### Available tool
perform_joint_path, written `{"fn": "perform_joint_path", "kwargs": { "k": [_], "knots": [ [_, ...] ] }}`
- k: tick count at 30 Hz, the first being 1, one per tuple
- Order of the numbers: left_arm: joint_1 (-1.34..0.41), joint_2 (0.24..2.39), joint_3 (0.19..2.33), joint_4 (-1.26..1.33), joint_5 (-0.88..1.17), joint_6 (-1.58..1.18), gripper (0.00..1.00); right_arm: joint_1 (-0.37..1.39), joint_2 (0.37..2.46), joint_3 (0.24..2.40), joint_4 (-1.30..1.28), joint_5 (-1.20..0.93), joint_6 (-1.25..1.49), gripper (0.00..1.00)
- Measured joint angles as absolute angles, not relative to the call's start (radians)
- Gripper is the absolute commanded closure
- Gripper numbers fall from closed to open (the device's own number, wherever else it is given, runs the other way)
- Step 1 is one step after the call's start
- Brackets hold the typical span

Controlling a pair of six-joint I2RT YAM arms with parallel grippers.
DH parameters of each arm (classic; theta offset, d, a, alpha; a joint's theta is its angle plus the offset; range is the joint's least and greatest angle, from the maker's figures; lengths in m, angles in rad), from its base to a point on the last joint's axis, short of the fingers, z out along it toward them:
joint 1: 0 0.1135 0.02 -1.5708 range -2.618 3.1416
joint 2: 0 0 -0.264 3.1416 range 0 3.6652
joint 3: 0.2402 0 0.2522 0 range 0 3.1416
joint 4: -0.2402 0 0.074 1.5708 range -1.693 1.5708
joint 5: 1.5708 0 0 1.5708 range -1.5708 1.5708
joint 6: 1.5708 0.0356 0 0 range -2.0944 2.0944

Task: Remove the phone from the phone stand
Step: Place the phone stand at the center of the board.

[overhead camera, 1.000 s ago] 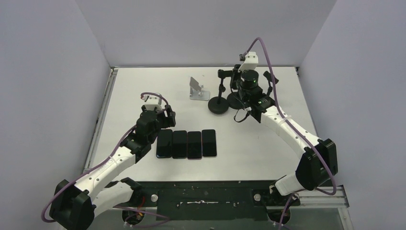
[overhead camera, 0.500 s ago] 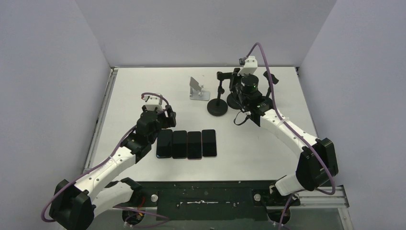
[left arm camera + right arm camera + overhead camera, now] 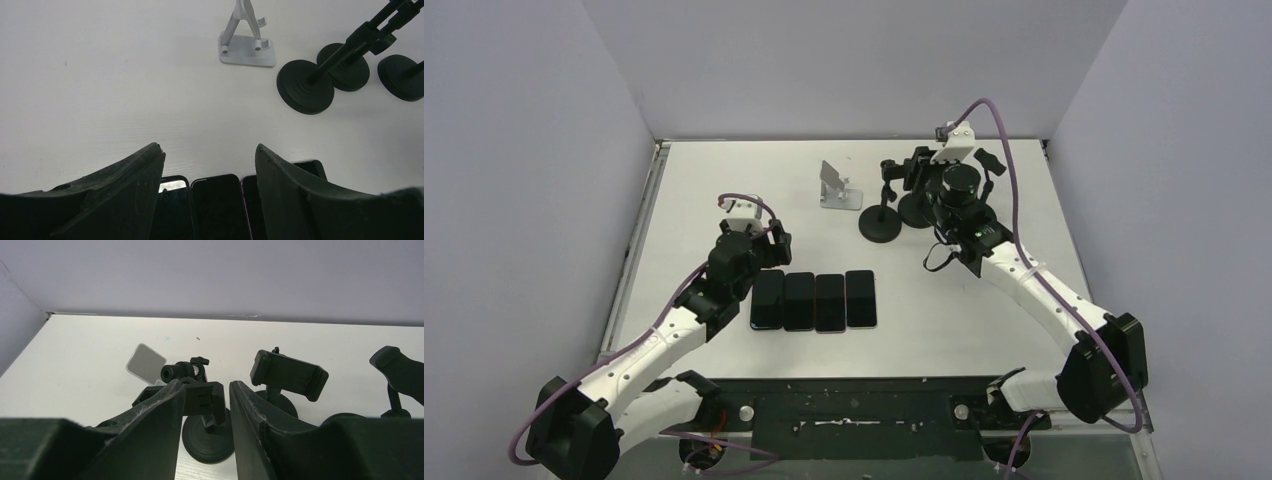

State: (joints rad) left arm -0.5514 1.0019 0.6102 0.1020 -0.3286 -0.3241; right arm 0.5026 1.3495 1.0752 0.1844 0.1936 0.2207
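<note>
Several dark phones (image 3: 814, 300) lie flat side by side on the white table, none of them on a stand. The silver phone stand (image 3: 836, 188) is at the back with nothing on it, and it also shows in the left wrist view (image 3: 246, 37). My left gripper (image 3: 769, 243) hovers open over the far ends of the phones (image 3: 220, 200), with nothing between its fingers. My right gripper (image 3: 205, 392) is open at the back by the black clamp stands. One empty clamp (image 3: 207, 396) shows just past its fingertips.
Three black clamp stands with round bases crowd the back right: the nearest (image 3: 879, 222), one behind it (image 3: 289, 374) and one at the right edge (image 3: 400, 372). Grey walls enclose the table on three sides.
My right gripper has gone from shut to open, and its wrist has shifted to the right and slightly nearer. The left arm and the phones have not moved.
</note>
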Motion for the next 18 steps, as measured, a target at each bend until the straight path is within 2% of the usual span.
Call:
{"fn": "perform_joint_path", "kwargs": {
  "k": [12,18],
  "knots": [
    [-0.558,0.989,0.610,0.102,-0.328,-0.324,0.35,0.503,1.282,1.066,0.146,0.185,0.249,0.44],
    [-0.562,0.989,0.610,0.102,-0.328,-0.324,0.35,0.503,1.227,1.042,0.086,0.147,0.263,0.43]
  ]
}}
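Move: Just in front of the right fingers, the phone stand's clamp sits about 3 cm ahead, 3 cm to the left and 3 cm below. The second stand's head is some 6 cm ahead, 7 cm right and 4 cm lower, and the far-right stand's head 10 cm ahead, 19 cm right and 6 cm lower. The silver stand is 10 cm out and 16 cm left, some 25 cm down. From the left hand, the clamp is about 12 cm ahead, 29 cm right and 8 cm higher. Backing off the stand it has already released, the right hand draws some 3 cm straight back towards its base, away from the clamp. It also lifts 1 to 2 cm early on and then sinks very slightly, while the part-open fingers keep spreading to a little over half open. ##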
